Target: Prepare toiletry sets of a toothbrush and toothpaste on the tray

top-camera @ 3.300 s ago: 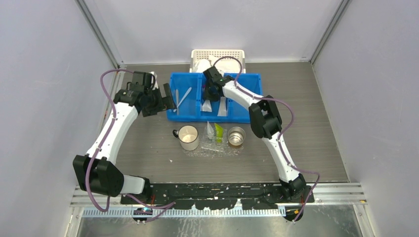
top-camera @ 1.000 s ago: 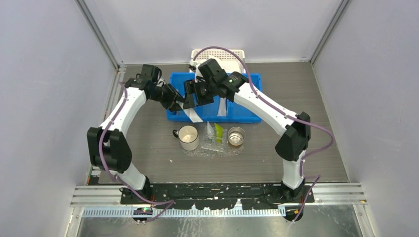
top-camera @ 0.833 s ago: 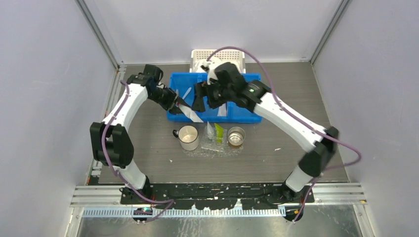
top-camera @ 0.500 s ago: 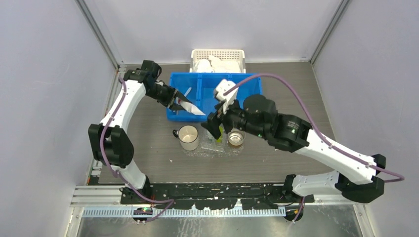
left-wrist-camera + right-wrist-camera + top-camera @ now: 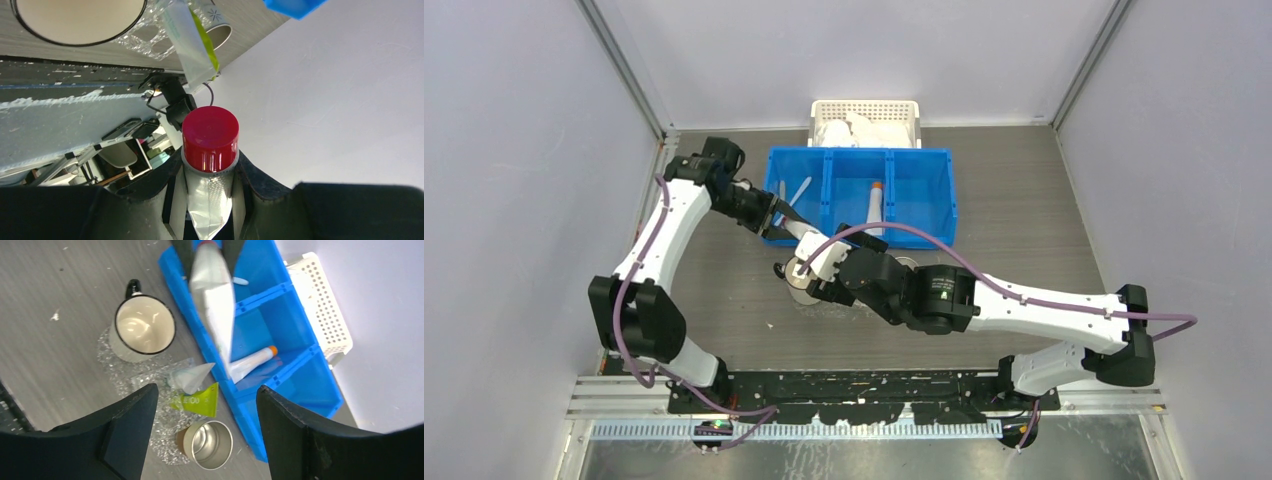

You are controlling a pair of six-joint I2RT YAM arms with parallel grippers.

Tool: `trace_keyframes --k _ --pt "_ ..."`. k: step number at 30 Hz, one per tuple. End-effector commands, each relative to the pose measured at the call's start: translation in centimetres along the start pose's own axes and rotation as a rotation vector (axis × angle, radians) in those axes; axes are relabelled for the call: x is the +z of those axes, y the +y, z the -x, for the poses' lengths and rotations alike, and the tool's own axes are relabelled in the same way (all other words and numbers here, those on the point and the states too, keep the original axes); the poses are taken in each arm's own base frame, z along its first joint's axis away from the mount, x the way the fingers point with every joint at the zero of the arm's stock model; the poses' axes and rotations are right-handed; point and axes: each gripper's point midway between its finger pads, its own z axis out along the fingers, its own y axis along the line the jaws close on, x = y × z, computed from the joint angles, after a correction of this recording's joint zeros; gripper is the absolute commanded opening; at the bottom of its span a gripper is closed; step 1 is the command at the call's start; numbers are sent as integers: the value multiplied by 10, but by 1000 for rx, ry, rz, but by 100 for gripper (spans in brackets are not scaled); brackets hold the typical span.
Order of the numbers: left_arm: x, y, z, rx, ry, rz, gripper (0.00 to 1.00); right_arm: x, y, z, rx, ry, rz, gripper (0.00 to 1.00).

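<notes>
My left gripper is shut on a white-silver toothpaste tube with a red cap, held in the air over the blue bin's front left corner. My right gripper hangs open and empty above the clear tray. Two toothpaste tubes lie on the tray, one white and one with a green end. A toothbrush lies in the bin's left compartment. Another toothpaste tube with an orange cap lies in the middle compartment.
The blue three-compartment bin sits behind the tray, with a white perforated basket beyond it. A cream mug and an open tin can flank the tray. My right arm stretches high across the table's near half.
My right gripper let go of the red-capped tube, opened wide and swung from the bin toward me, over the mug and tray. The left gripper took the tube and shifted slightly.
</notes>
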Motion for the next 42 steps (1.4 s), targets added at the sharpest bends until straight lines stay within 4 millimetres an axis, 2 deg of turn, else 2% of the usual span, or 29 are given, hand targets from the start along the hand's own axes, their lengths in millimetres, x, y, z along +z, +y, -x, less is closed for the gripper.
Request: trace_keyframes --k 1,9,14,24,30,33,35,37,42 --pt "-13 12 -22 -3 28 -16 15 -5 -29 24 21 -106 -131 77" --pt "-10 29 -24 -9 20 7 15 4 -24 32 33 -149 -96 75" --pt "-8 30 -24 4 14 18 15 7 -19 41 55 -177 -52 69" --pt "-1 31 -22 14 16 32 15 20 -1 48 68 -183 15 61" --pt "1 28 -23 23 16 27 15 25 5 49 71 -177 30 46" --pt "2 26 -23 33 12 23 15 26 7 51 79 -181 37 26" --pt "3 24 -23 44 12 12 15 27 8 53 84 -183 40 18" --pt "2 21 -22 59 6 1 16 26 7 54 90 -186 42 13" --pt "1 5 -13 148 -50 -68 19 11 1 64 127 -208 65 12"
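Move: The toothpaste tube, still held near its red cap by the left hand, has its middle about 4 cm ahead of the open right hand, 4 cm to its left and 2 cm lower, tail towards that hand. From the left hand, the middle is some 4 cm back and 4 cm right. From the right hand, the mug stands about 4 cm back, 5 cm left and 19 cm below; the green tube is 3 cm back, 7 cm right and some 20 cm down. Leftward by about 4 cm, after an initial 1.5 cm forward, the right hand moves up to the tail half of the toothpaste tube, then shuts its fingers and pinches it. The left hand keeps its grip by the red cap and draws the tube back some 3 cm, sinking about 1.5 cm. ##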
